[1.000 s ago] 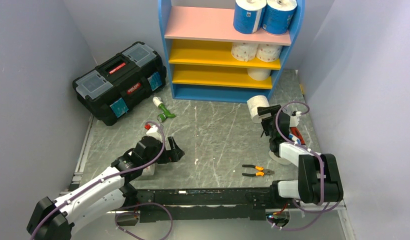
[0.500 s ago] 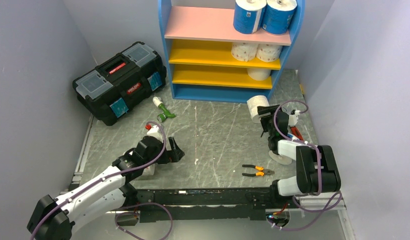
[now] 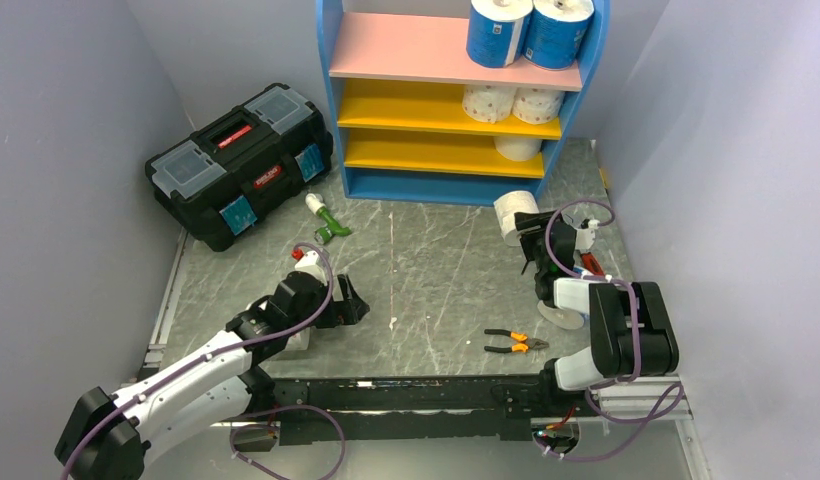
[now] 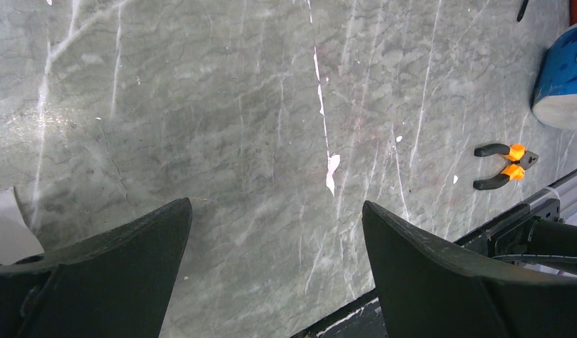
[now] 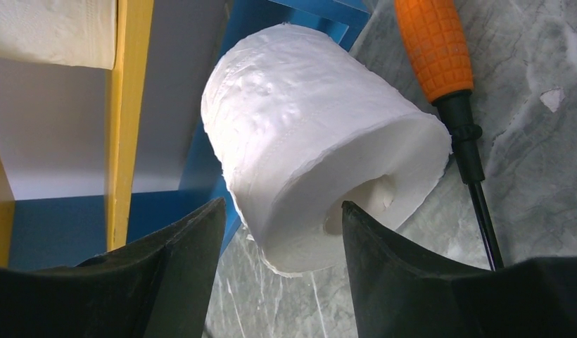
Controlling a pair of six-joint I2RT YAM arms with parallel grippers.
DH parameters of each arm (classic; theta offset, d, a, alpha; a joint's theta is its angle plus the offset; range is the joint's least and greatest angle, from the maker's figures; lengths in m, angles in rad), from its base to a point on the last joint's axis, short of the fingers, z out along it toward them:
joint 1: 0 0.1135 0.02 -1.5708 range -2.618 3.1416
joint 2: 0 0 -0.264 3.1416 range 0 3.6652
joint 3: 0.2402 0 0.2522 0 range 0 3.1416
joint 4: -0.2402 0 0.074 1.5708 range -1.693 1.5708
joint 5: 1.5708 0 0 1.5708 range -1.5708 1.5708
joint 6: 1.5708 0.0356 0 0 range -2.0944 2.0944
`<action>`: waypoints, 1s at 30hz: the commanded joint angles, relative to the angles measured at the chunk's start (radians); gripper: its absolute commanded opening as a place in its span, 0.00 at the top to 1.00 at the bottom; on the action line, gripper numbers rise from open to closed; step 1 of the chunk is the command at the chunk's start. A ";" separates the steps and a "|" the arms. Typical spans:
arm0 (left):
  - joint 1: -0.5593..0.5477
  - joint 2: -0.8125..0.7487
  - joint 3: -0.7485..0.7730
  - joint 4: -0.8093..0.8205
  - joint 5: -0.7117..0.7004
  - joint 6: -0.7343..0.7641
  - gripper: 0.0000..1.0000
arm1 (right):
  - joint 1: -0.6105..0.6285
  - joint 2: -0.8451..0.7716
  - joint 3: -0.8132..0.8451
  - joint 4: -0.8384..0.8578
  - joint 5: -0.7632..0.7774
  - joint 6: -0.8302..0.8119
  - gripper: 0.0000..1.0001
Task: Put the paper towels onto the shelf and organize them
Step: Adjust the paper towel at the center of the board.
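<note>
A plain white paper towel roll point(image 5: 321, 134) lies on its side on the table in front of the shelf point(image 3: 426, 50). My right gripper point(image 5: 282, 211) is closing on the roll's near end: one finger sits against its outer side, the other at its core hole. In the top view this roll point(image 3: 512, 212) rests by the shelf's right foot. Two blue-wrapped rolls point(image 3: 526, 30) stand on the pink board, two dotted rolls point(image 3: 513, 102) on the upper yellow board, one white roll point(image 3: 518, 147) on the lower. My left gripper point(image 4: 276, 208) hangs open over bare table.
A black toolbox point(image 3: 241, 160) sits at the back left, with a green-handled tool point(image 3: 326, 222) near it. Orange pliers point(image 3: 514, 342) lie near the front rail. An orange-handled screwdriver point(image 5: 440, 70) lies right beside the white roll. A blue-wrapped roll point(image 4: 563, 77) rests by the right arm.
My right gripper's jaws have narrowed around the white roll's end. The roll stays on the table. The left arm has not moved.
</note>
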 commanded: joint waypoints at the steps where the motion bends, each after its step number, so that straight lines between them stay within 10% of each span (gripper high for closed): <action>1: -0.003 0.008 0.028 0.015 -0.017 0.011 0.02 | 0.001 0.005 0.033 0.077 0.017 -0.002 0.39; 19: -0.002 -0.022 0.015 0.014 -0.011 0.002 0.03 | 0.003 -0.077 -0.004 0.046 0.005 -0.028 0.63; 30: -0.002 -0.079 -0.005 0.001 -0.006 -0.015 0.03 | 0.135 -0.406 0.120 -0.455 0.088 -0.268 0.70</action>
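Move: The white paper roll lying on its side is just in front of my right hand: its middle sits about 5 cm ahead, 2 cm to the left and 4 cm below. The orange-handled screwdriver lies on the table some 4 cm to my right hand's right, level with it and about 8 cm down. The shelf's bottom board has its middle roughly 15 cm ahead, 15 cm left and 6 cm down. From my left hand the roll is about 24 cm ahead, 33 cm right and 3 cm lower. I hold my right hand nearly still at the roll's near end while the fingers close by about a third of their full range, pinching the roll's upper wall, one finger outside and the other in the core. Then I lift about 4.5 cm and draw back some 3 cm, easing slightly left, with the roll in the grip. ##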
